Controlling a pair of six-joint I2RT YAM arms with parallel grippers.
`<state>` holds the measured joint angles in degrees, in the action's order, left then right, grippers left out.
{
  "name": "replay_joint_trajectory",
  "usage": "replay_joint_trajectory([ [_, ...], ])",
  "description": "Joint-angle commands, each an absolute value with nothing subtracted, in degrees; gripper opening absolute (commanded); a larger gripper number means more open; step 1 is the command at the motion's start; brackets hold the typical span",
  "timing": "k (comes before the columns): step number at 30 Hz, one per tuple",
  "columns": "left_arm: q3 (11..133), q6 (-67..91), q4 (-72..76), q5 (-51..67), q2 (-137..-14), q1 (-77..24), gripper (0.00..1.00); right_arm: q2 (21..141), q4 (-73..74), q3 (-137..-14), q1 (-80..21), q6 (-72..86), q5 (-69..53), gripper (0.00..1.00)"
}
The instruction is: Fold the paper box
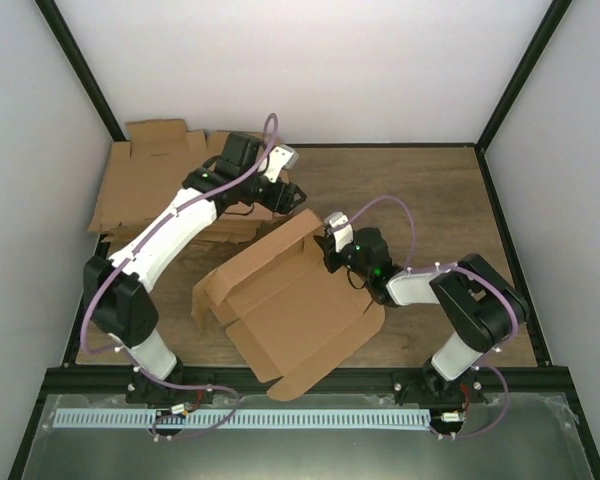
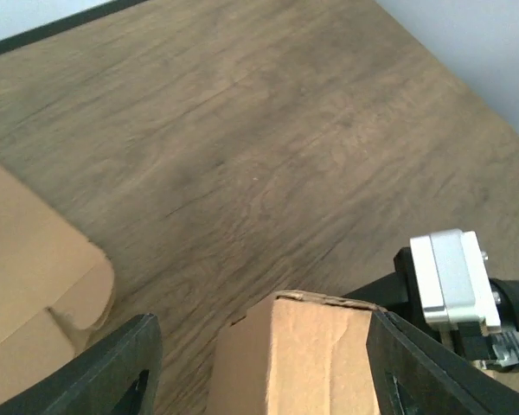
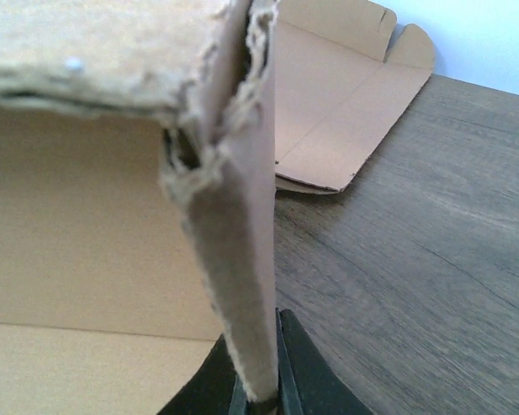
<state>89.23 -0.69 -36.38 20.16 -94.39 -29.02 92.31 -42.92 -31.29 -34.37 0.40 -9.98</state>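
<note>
The paper box point(image 1: 290, 310) lies mid-table, a brown cardboard piece partly folded, with its far wall raised. My right gripper point(image 1: 332, 250) is shut on the right end of that wall. In the right wrist view the fingertips point(image 3: 259, 389) pinch the wall's ragged edge point(image 3: 238, 259), with the box's inner face point(image 3: 86, 259) to the left. My left gripper point(image 1: 290, 196) hovers at the wall's far top corner. In the left wrist view it point(image 2: 264, 372) stands open. The cardboard corner point(image 2: 311, 346) rises between the fingers point(image 2: 121, 372), close to the right one.
A pile of flat brown blanks point(image 1: 145, 180) lies at the back left, also seen in the right wrist view point(image 3: 346, 112). More brown cardboard with a rounded tab point(image 2: 35, 268) shows at the left edge of the left wrist view. Black frame rails border the table point(image 1: 430, 200).
</note>
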Motion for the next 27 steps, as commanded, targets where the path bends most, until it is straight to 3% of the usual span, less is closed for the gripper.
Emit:
replay_joint_trajectory([
  [1,92.33,-1.54,-37.59,28.52,-97.29,-28.92,0.65,94.2,-45.81,-33.38,-35.57,0.0,-8.65,0.05],
  [16,86.23,-1.99,-37.28,28.99,-100.92,-28.81,0.56,98.88,-55.19,-31.89,-36.16,1.14,-9.85,0.13],
  [22,85.49,-2.2,-37.23,28.58,-102.41,-28.85,0.51,100.98,-58.14,-31.63,-36.21,1.24,-10.64,0.26],
  [27,85.34,-2.33,-37.6,28.41,-102.96,-28.83,0.47,103.29,-60.58,-31.97,-36.25,1.8,-10.28,0.28],
])
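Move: The upper right corner of the box's raised far wall lies roughly 3 cm back, 3 cm right and 10 cm below the open left hand, with the right gripper some 5 cm back, 5 cm right and 14 cm down from that hand. The cardboard stack is about 5 cm ahead and 25 cm left of the left hand, far below. From the right hand, nearly shut at the wall's edge, the same box corner is about 2 cm forward, 2 cm left and 4 cm above. The left hand sinks about 7 cm onto the raised wall's right-hand end, easing a couple of centimetres right and slightly back, its fingers tipping down some 10 degrees and narrowing from wide to about half open with that end between them. Low on the same edge the right hand shifts nearly 2 cm left and at the last dips about 1 cm, while its nearly shut fingers loosen and part to roughly a quarter open, still astride the cardboard edge, one finger inside the box and one outside. ##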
